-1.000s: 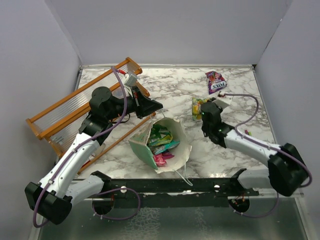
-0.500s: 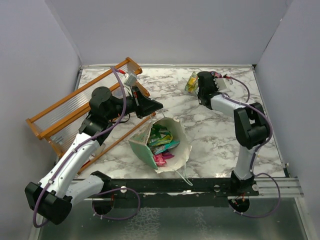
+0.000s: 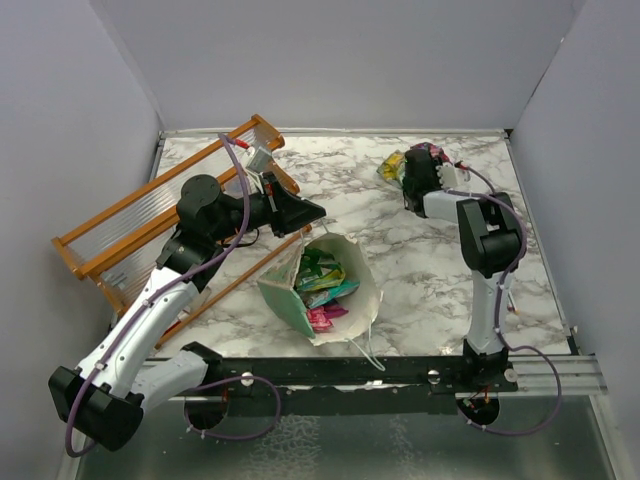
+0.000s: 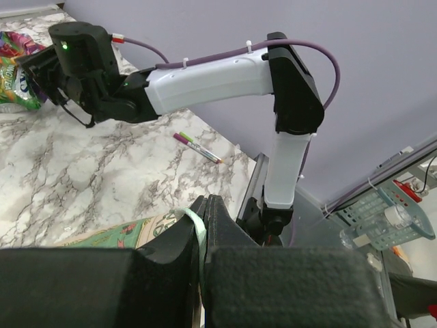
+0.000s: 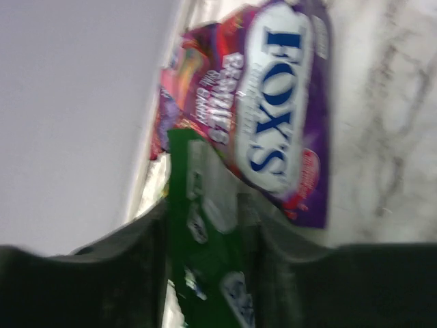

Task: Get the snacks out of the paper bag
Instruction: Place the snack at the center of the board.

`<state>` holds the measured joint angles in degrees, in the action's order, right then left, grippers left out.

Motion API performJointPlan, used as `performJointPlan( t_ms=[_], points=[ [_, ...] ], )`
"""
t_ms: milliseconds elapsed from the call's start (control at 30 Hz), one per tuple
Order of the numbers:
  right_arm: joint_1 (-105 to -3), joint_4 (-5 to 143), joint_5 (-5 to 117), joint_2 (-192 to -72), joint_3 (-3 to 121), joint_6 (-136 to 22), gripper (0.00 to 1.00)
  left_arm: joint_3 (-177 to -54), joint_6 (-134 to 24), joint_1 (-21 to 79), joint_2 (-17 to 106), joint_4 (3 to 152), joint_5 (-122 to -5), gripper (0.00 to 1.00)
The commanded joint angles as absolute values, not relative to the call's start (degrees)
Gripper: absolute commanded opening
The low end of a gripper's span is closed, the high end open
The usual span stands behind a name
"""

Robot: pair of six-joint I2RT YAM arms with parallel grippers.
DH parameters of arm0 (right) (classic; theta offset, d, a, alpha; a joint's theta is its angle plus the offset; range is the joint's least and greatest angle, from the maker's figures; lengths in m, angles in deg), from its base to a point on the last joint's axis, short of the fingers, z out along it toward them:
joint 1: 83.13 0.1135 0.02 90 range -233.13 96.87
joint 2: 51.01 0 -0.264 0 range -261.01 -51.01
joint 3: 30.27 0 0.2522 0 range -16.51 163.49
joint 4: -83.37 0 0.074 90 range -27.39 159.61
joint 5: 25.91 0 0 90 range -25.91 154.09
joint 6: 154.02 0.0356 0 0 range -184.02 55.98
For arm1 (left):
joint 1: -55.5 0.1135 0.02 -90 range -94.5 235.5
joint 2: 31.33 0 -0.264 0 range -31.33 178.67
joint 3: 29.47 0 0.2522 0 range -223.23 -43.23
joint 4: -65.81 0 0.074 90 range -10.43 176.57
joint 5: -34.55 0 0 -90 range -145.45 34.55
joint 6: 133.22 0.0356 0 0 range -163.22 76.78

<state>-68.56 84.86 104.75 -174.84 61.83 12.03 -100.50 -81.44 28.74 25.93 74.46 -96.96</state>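
The mint-green paper bag (image 3: 284, 298) stands open in the middle of the marble table, with several bright snacks (image 3: 322, 280) inside. My left gripper (image 3: 318, 214) is shut on its handle; in the left wrist view the green handle shows pinched between the fingers. My right gripper (image 3: 408, 168) is at the far right back. Its jaws stand apart with a green packet (image 5: 205, 232) loose between them, over a purple packet (image 5: 273, 116). From above, the green packet (image 3: 391, 165) and the purple packet (image 3: 431, 153) lie side by side near the back wall.
An orange wooden rack (image 3: 150, 215) lies along the left side. A pink-capped pen (image 4: 198, 147) lies on the marble near the right edge. Grey walls close the table on three sides. A black rail (image 3: 340, 375) runs along the front.
My right arm has swung from beside the bag to the far right back, carrying the green packet, and its jaws have parted. The left arm and bag have not moved.
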Motion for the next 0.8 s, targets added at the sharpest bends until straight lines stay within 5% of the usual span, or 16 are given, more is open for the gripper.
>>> performJointPlan(
  t_ms=[0,167,367,567,767],
  points=[
    [-68.62,86.09,99.88,-167.21,53.32,13.1,0.53,-99.75,-82.33,28.61,24.55,71.81,-96.52,0.0],
    [-68.54,93.22,93.53,-150.44,35.32,1.2,0.81,-99.14,-82.27,28.61,25.2,70.81,-97.08,0.0],
    [-68.54,101.6,80.42,-131.42,14.02,-8.43,0.84,-99.05,-81.83,28.61,25.97,70.37,-97.4,0.0],
    [-68.54,99.31,57.2,-122.02,9.35,-19.97,0.9,-98.96,-81.94,28.61,25.61,70.31,-97.53,0.0],
    [-68.45,93.45,49.23,-110.84,9.58,-28.95,0.97,-98.49,-81.42,28.61,25.39,71.1,-97.92,0.0]
  ],
)
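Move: The right fingers, already parting, are still around one end of the green-and-yellow snack packet; its middle lies about 6 cm to their left, level with them fore and aft and some 3 cm below. The purple Fox's packet lies about 3 cm farther out than the hand and 3 cm to its right, about as low. The paper bag stands some 38 cm back and 28 cm left of this hand. From the left hand, the snack packet is roughly 34 cm ahead, 23 cm right and 33 cm down. Open the right fingers nearly all the way to free the green end of the snack packet, dipping about 1 cm, then draw the hand quickly back some 23 cm while rising away from both packets. Late in the retreat, swing it left towards the paper bag, turning the wrist counter-clockwise about 50 degrees. Keep the shut left gripper still on the bag's rim. ##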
